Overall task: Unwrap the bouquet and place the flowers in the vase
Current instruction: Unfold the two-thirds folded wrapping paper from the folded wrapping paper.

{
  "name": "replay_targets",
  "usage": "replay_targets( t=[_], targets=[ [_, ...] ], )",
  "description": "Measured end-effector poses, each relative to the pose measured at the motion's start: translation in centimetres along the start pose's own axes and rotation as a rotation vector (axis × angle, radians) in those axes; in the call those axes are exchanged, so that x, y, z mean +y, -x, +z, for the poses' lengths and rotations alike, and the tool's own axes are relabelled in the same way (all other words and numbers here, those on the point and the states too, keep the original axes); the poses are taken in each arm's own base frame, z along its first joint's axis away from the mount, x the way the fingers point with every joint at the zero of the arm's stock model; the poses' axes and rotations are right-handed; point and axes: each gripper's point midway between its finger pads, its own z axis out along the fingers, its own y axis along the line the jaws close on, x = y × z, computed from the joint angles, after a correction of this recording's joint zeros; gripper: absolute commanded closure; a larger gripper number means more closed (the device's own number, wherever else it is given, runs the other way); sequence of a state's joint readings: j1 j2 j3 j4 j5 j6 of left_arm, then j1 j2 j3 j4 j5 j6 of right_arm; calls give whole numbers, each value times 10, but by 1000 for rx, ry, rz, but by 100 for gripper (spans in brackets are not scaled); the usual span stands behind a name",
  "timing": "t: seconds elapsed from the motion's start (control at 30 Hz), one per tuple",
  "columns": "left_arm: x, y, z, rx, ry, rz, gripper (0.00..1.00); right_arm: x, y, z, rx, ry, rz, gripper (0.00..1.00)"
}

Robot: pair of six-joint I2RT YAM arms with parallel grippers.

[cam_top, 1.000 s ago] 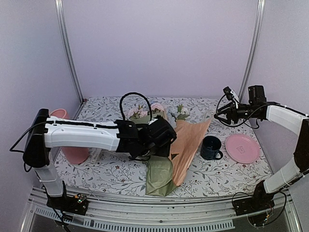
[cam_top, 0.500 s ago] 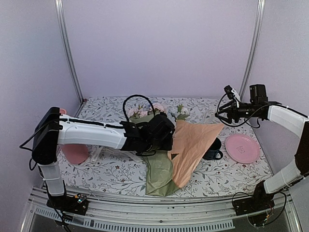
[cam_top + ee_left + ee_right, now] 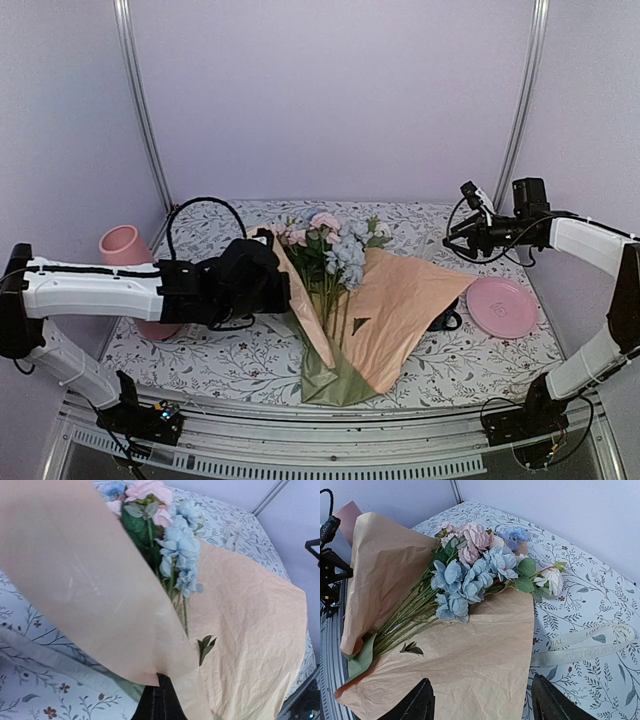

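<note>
The bouquet lies open mid-table, its flowers (image 3: 330, 250) in pink, blue and cream resting on the peach inside of the paper (image 3: 405, 305). My left gripper (image 3: 268, 272) is shut on the paper's left flap (image 3: 90, 580) and holds it lifted away from the stems. In the left wrist view the flap's edge is pinched at the jaws of that gripper (image 3: 161, 676). The right gripper (image 3: 450, 238) hovers open above the table's right side; in its wrist view this gripper (image 3: 482, 700) stands over the spread paper (image 3: 470, 665). The pink vase (image 3: 122, 246) stands at the far left.
A dark blue mug (image 3: 448, 320) shows only partly behind the paper's right edge. Right of it lies a flat pink plate (image 3: 502, 306). A loose cream ribbon (image 3: 585, 642) rests on the floral cloth beside the flower heads. Metal frame posts rise at the back corners.
The left gripper shut on the paper's left flap and drew it leftward, opening the wrap and baring the flowers and stems. The paper's right side spread over the mug. The right arm stayed put.
</note>
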State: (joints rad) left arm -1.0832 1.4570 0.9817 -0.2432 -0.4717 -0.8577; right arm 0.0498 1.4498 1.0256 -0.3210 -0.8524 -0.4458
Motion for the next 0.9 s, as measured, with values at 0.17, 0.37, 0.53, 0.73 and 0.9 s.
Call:
replay_targets(
  t=[0.17,0.37,0.53,0.73,0.9],
  targets=[
    [59,-13,-21,5,81,-50,100,3,-9,12,27,28,16,31],
    [91,-22,-35,37,166,-23,100,28,-9,30,49,95,-17,31],
    [113,-36,-40,107,246,24,100,52,-18,51,94,160,-41,31],
    [138,-56,-51,204,339,89,100,74,-23,65,131,215,-67,32],
    [152,-55,-66,264,410,146,71,85,-21,73,143,234,-98,32]
  ],
)
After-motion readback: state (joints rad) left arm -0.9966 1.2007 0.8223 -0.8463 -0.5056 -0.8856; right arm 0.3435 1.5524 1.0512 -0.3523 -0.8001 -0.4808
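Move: The left hand already holds the edge of the peach paper flap. The bare table it is carried to lies about 18 cm left, 5 cm back and 14 cm below; the vase stands some 33 cm left and about level ahead, and the flower stems 10 cm right and 6 cm ahead, 14 cm below. From the right hand those stems are about 27 cm left and 5 cm back, 17 cm below, the mug 3 cm right and 10 cm back. The paper flap, still pinched at its edge, is drawn left by the left hand, away from the flower stems and towards the vase, some 16 cm, also coming back and sinking about 5 cm each, while the wrist rolls left side up and tips down. The empty right hand, staying open, swings left about 10 cm over the spread right side of the paper towards the stems, easing back and down and turning somewhat counter-clockwise. ##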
